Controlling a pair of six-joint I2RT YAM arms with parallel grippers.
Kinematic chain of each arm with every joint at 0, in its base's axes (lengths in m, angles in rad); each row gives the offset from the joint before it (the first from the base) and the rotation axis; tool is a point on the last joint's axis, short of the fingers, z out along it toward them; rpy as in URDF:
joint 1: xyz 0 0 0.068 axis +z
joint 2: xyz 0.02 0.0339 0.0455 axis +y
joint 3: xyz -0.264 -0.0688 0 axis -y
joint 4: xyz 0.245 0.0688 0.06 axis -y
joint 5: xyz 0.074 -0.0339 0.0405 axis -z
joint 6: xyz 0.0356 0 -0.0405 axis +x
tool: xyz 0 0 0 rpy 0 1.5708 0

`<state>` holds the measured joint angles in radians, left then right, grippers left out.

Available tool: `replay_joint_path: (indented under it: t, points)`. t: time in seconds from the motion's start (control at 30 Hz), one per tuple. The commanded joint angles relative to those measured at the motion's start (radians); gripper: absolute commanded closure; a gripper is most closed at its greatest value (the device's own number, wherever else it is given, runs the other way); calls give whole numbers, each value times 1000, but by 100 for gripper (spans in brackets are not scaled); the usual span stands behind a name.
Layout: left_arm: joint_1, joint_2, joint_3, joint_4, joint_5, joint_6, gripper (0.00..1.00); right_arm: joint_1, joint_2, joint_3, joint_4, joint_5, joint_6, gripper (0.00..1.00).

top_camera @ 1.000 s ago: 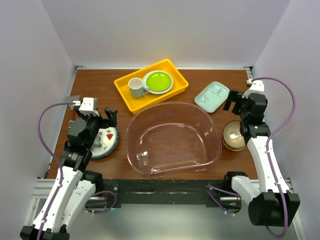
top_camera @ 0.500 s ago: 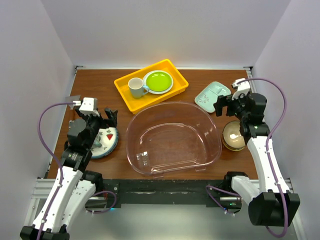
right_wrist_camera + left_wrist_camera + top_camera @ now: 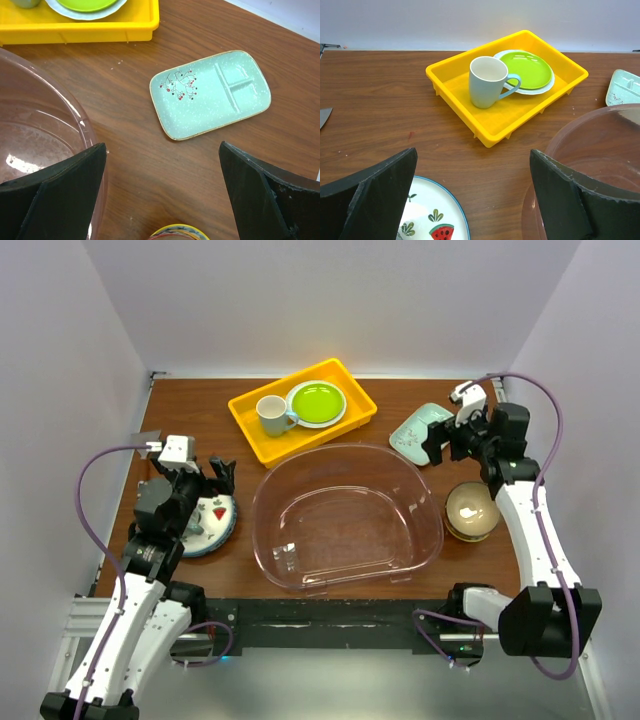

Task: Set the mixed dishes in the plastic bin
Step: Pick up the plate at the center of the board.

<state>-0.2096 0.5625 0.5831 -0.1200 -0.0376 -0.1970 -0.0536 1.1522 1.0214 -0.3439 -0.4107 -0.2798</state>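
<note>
The plastic bin point(image 3: 275, 540) sits mid-table, transparent and pinkish, with nothing inside. A white plate point(image 3: 218, 525) with a watermelon motif lies to its left, and my left gripper point(image 3: 216, 476) hovers open over the plate's far edge point(image 3: 427, 215). A mint-green divided tray point(image 3: 413, 430) lies at the back right. My right gripper point(image 3: 438, 445) hangs open well above its near edge, nothing between its fingers point(image 3: 60, 190). In the right wrist view the mint tray point(image 3: 212, 95) lies flat ahead of the jaws. A tan bowl point(image 3: 471, 508) stands right of the bin.
A yellow tray point(image 3: 262, 440) at the back holds a white mug point(image 3: 271, 415) and a lime-green plate point(image 3: 317, 402). The bin's rim point(image 3: 600, 145) curves close by the left gripper's right finger. White walls enclose the table on three sides.
My right arm has swung back and left from over the tan bowl to above the mint tray, uncovering the bowl. The left arm has not moved.
</note>
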Motion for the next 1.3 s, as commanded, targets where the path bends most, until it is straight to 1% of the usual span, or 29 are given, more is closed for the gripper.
replay_joint_path:
  t: [0.0, 0.17, 0.37, 0.67, 1.27]
  points:
    - [9, -9, 14, 51, 7, 19, 0, -2, 20, 48, 9, 27, 1, 1]
    - [9, -10, 14, 51, 7, 19, 0, -2, 75, 72, 20, 68, 20, 1]
    - [9, -12, 14, 51, 7, 19, 0, -6, 133, 95, 36, 81, 57, 1]
    - [9, -13, 14, 51, 4, 22, 0, -37, 211, 129, 49, 124, 113, 1]
    - [9, -15, 14, 49, -1, 24, 0, -129, 380, 175, 74, 52, 234, 1]
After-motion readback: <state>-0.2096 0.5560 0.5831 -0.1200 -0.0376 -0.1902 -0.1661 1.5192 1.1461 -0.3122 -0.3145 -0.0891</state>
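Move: The teal divided plate lies flat on the table about 17 cm ahead of the right hand, 3 cm to its right and some 22 cm below. The stacked bowls sit roughly 14 cm to that hand's right and 5 cm back; the clear tub's middle is about 20 cm to its left and 6 cm back. From the left hand the same plate is about 25 cm ahead, 57 cm to the right and some 24 cm down. Towards the teal plate the open right hand sinks about 8 cm while reaching some 6 cm forward, and swings about 6 cm right, mostly in the second half. The wrist tips the fingers roughly 15 degrees farther down and turns about as much clockwise; the fingers stay wide open and touch nothing. ##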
